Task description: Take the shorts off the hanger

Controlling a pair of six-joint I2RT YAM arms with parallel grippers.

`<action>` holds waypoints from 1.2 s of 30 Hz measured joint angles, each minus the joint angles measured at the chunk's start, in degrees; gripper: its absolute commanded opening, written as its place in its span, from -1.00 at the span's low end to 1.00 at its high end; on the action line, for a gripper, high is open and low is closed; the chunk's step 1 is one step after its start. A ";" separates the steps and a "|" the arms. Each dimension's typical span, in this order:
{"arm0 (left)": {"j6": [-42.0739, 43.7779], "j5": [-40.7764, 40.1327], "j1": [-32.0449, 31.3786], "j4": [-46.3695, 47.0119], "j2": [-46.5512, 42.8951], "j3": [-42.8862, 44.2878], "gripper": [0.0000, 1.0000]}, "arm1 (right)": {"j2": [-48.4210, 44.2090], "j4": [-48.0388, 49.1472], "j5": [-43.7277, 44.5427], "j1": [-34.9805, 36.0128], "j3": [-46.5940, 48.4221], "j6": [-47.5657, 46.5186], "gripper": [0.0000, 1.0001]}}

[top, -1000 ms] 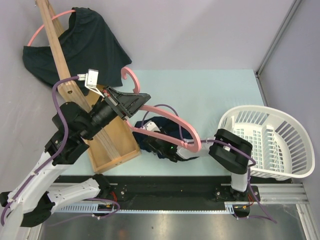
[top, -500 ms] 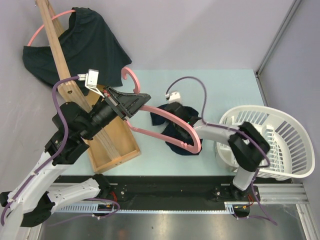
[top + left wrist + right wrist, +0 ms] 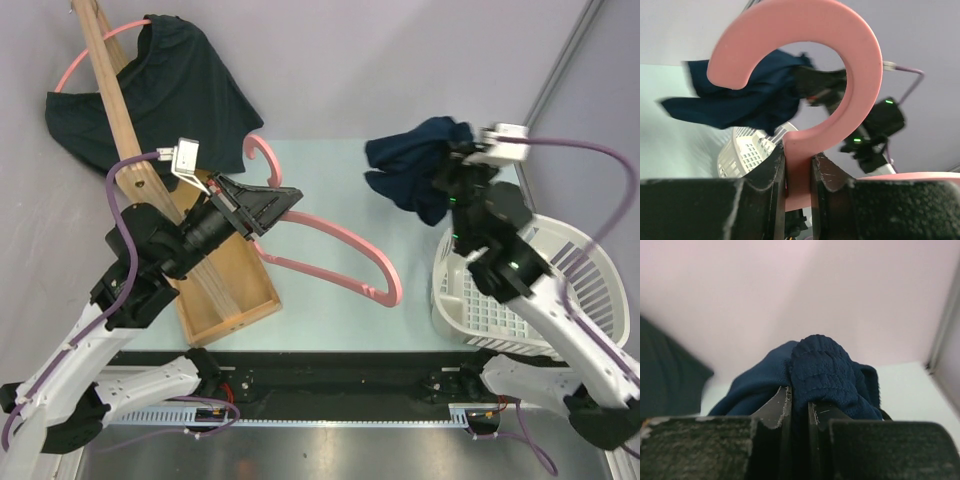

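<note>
My left gripper (image 3: 288, 203) is shut on the neck of a bare pink hanger (image 3: 335, 237), just below its hook (image 3: 852, 55); the hanger slants over the table. The navy shorts (image 3: 415, 168) hang bunched in the air at the back right, clear of the hanger, with my right gripper (image 3: 457, 165) shut on them. In the right wrist view the navy shorts (image 3: 826, 369) bulge out above the closed right gripper (image 3: 799, 407). In the left wrist view the left gripper (image 3: 799, 167) pinches the pink stem. Blackish-green shorts (image 3: 165, 90) hang on a second pink hanger (image 3: 72, 68) at the top left.
A white laundry basket (image 3: 575, 290) stands at the right edge, just below the right arm. A leaning wooden rack (image 3: 120, 120) rises from a wooden box (image 3: 225, 290) on the left. A metal post (image 3: 560, 70) marks the back right corner.
The right gripper closed on the navy shorts at the table's middle and lifted them off the table, up and to the back right. The left arm and hanger stayed put.
</note>
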 measured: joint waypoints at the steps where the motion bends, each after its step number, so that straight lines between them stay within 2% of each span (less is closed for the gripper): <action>1: 0.00 0.07 0.00 0.00 0.07 0.00 -0.99 | -2.91 -0.15 1.16 -0.02 0.22 -0.96 -1.00; 5: -0.07 0.83 0.00 0.02 0.39 0.00 -0.99 | -12.52 -1.99 5.55 -0.09 0.83 -3.89 -1.00; 9: -0.46 1.20 0.00 0.13 0.83 -0.17 -0.99 | -19.96 -8.79 10.49 -0.31 1.55 -3.80 -1.00; 15: -1.40 2.67 0.00 1.49 2.36 -0.79 -0.99 | -22.86 -21.35 17.88 -0.44 -2.54 1.33 -1.00; 18: -2.01 3.43 0.00 1.81 3.23 -0.90 -0.99 | -21.99 -30.36 21.62 -0.48 -6.49 8.24 -1.00; 23: -2.71 4.02 0.00 1.92 3.37 -0.92 -0.99 | -19.85 -44.22 28.85 -1.42 -7.72 23.12 -1.00; 29: -3.26 4.09 0.00 2.27 2.99 -1.36 -0.99 | -18.95 -57.33 31.98 -9.88 -7.69 38.29 -0.96; 30: -3.41 4.07 0.00 2.27 2.80 -1.66 -0.99 | -19.17 -58.99 31.95 -11.98 -7.69 39.93 -0.51; 31: -3.45 4.07 0.00 2.25 2.60 -1.92 -0.99 | -19.37 -60.11 31.98 -13.35 -7.69 41.05 -0.21; 32: -3.48 4.09 0.00 2.19 2.51 -2.03 -0.99 | -19.61 -60.96 32.02 -14.34 -7.69 41.90 0.50; 33: -3.48 4.07 0.00 2.21 2.45 -2.03 -0.99 | -19.82 -61.66 32.13 -14.97 -7.69 42.56 0.74; 34: -3.48 4.09 0.00 2.23 2.45 -2.03 -0.99 | -20.24 -61.96 32.30 -15.21 -7.69 43.23 0.88; 35: -3.48 4.09 0.00 2.23 2.40 -2.05 -0.99 | -20.63 -62.12 32.54 -15.32 -7.65 43.23 0.99; 36: -3.48 4.09 0.00 2.29 2.38 -2.12 -0.99 | -20.87 -62.18 32.54 -15.39 -7.65 43.17 0.99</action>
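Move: The navy shorts are already pinched in the right fingers, hanging high in the air. The white basket they are bound for has its middle about 11 cm back, 18 cm to the right and 35 cm below the right hand. The empty pink hanger hangs from the left hand, roughly 22 cm left of the right hand, 18 cm nearer the bases and about level in height. From the left hand the basket is some 50 cm right, 3 cm ahead and 40 cm down. The shorts are swept by the right hand about 22 cm right and 15 cm back, rising 5 cm first and then sinking nearly 20 cm towards the basket, while the wrist swings some 50 degrees clockwise and tips downward. Over the basket the fingers open wide. The left hand keeps hold of the hanger and eases a couple of centimetres right and slightly down. ##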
